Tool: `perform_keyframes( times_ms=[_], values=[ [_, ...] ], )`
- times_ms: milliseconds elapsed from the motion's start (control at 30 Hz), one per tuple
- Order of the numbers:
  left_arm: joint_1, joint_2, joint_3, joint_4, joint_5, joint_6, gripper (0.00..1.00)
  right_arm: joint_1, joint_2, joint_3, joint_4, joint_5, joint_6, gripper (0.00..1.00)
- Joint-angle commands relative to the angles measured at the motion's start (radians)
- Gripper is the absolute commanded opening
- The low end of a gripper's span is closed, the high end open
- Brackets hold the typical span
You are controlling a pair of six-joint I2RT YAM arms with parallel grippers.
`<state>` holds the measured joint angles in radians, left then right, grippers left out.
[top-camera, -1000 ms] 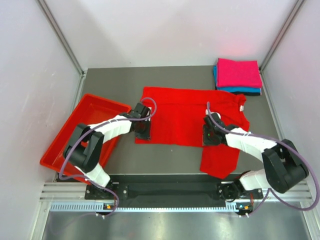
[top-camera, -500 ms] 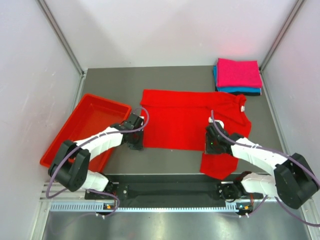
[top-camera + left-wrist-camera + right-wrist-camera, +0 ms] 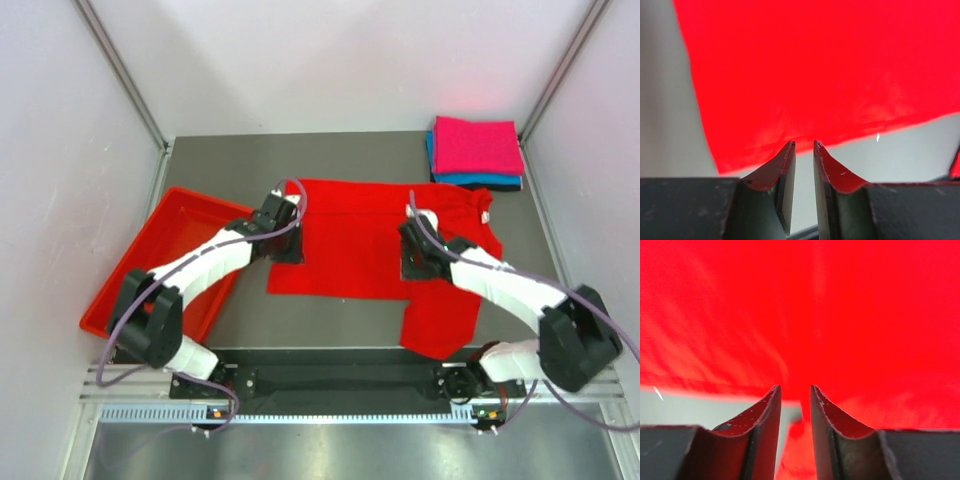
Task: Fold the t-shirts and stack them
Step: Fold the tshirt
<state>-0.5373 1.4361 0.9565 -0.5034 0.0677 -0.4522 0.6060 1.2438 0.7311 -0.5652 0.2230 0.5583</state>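
A bright red t-shirt point(image 3: 350, 240) lies spread on the grey table, one sleeve hanging toward the near edge. My left gripper point(image 3: 285, 252) hovers over its left side. In the left wrist view the left gripper point(image 3: 804, 143) is open a narrow gap with only table showing between the fingers, and the red t-shirt point(image 3: 815, 65) lies flat beyond them. My right gripper point(image 3: 415, 268) is over the shirt's right middle. In the right wrist view the right gripper point(image 3: 795, 387) is also open a little and pinches nothing above the red t-shirt point(image 3: 800, 305). A folded magenta t-shirt point(image 3: 478, 145) tops a teal one point(image 3: 480, 181) and a black one point(image 3: 505, 187).
A rigid red tray point(image 3: 165, 250) sits tilted at the left, next to the left arm. The folded stack occupies the back right corner. White walls with metal posts close in the table on three sides. The arm bases stand at the near edge.
Both grippers have moved from the shirt's near hem toward the back, over the cloth. The left jaws have opened a little. The shirt's left edge now slants.
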Motion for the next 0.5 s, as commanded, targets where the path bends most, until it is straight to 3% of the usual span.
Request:
perform_keyframes(
  times_ms=[0, 233, 467],
  values=[
    [-0.001, 0.096, 0.12, 0.089, 0.003, 0.04, 0.26, -0.046, 0.14, 0.177, 0.063, 0.101, -0.116, 0.29],
    [0.014, 0.286, 0.275, 0.117, -0.016, 0.03, 0.26, -0.204, 0.4, 0.367, 0.194, 0.016, -0.221, 0.27],
    [0.014, 0.349, 0.211, 0.126, -0.046, 0.007, 0.24, -0.209, 0.503, 0.334, 0.218, -0.027, -0.209, 0.28]
  ],
)
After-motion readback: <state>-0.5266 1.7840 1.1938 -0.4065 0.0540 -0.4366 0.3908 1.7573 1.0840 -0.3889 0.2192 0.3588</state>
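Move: The middle of the red t-shirt lies about 28 cm to the right of my left hand, 13 cm ahead and 7 cm below; the red bin is some 35 cm to that hand's left, level with it. From my right hand, the t-shirt's middle is about 16 cm ahead, 9 cm left and 4 cm below. The sleeve that sticks out sits 16 cm behind the right hand and 7 cm to its right; the stack of folded shirts is about 48 cm ahead and 19 cm right. I reach both hands out over the flat t-shirt from near its close edge, then sink them towards the cloth as they slow to a stop. My right hand goes farther, about 14 cm forward, rising a little before it drops to just over the cloth; my left goes some 7 cm forward and half as far right, staying level, then coming down about 3 cm. My fingers keep their small gap. ##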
